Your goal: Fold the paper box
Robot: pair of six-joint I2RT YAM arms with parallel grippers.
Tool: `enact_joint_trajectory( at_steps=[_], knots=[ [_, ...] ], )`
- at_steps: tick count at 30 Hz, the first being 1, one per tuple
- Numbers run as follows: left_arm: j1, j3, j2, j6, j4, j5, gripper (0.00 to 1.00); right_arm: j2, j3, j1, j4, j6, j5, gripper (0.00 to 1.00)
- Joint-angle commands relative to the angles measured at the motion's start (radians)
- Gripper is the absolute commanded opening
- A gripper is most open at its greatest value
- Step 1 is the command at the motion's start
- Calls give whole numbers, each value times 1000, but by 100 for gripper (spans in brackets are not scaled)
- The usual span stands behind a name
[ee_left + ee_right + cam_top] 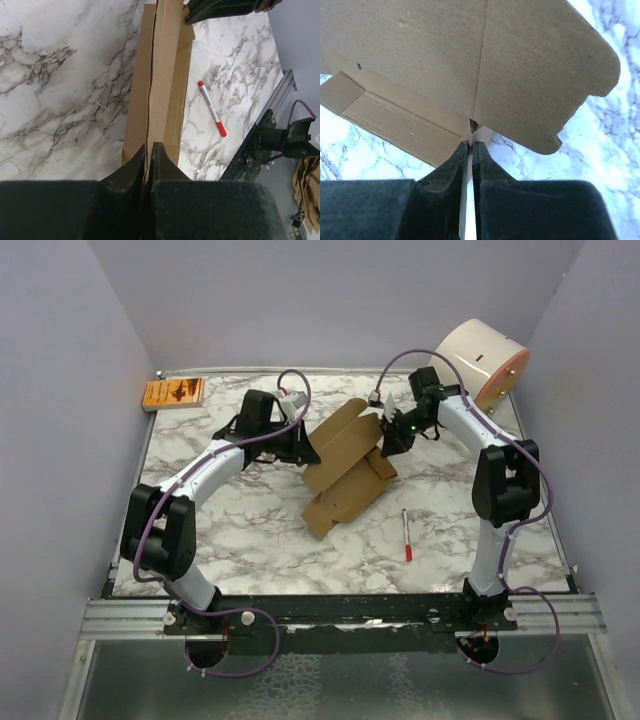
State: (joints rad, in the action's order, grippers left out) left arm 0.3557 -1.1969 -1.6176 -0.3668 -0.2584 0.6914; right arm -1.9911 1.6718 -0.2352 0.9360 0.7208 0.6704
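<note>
The paper box [345, 465] is a brown creased cardboard sheet lying slantwise in the middle of the marble table. My left gripper [312, 455] is at its left edge and is shut on a thin upright edge of the paper box [160, 75], which runs away from the jaws. My right gripper [385, 445] is at the box's upper right, shut on a thin cardboard edge of the paper box [470, 60]. A rounded tabbed flap [560, 65] rises just above its fingers.
A red and white pen [407, 534] lies on the table [250, 530] right of the box, also seen as the pen [212, 108]. An orange printed packet [174, 393] sits at the back left. A big white cylinder [482, 361] stands at the back right corner.
</note>
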Motion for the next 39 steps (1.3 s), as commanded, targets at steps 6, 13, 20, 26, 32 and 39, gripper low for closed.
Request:
enact_joint_trajectory(
  at_steps=[6, 13, 20, 26, 32, 39],
  knots=[
    [9, 52, -25, -44, 131, 5, 0, -45, -12, -36, 33, -6, -54, 7],
    [12, 53, -40, -43, 151, 6, 0, -46, -35, -38, -5, -22, -59, 9],
    [14, 56, -42, -43, 163, 7, 0, -37, -77, -38, -44, -31, -58, 15],
    [14, 65, -38, -43, 172, 0, 0, -30, -110, -38, -66, -39, -52, 20],
    [14, 74, -33, -39, 178, -8, 0, -16, -159, -38, -94, -41, -56, 25],
    [17, 88, -23, -27, 200, -12, 0, 9, -236, -38, -153, -43, -83, 27]
  ],
)
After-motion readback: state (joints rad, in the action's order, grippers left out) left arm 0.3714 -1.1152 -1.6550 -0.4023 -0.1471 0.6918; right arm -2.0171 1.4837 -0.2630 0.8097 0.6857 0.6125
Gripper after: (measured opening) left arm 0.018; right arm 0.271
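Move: The right hand's nearly shut fingers are at the tray's end flap, its middle some 3 cm below them, 2 cm back and 1 cm left. From that hand, the tray's middle lies about 9 cm left, 6 cm back and 7 cm down, and the marker roughly 16 cm back, 4 cm right and 10 cm down. The left hand grips the long upper panel's near edge; from it the end flap lies about 16 cm right, 3 cm ahead and 10 cm below. Loosening at the end flap, the right fingers part to about a quarter open and come to straddle it, one inside the tray and one outside, as the hand sinks some 6 cm and, mostly late on, draws back 2 to 3 cm. The left hand keeps its pinch on the upper panel and lowers it about 3 cm, quickly at first, then creeping. ##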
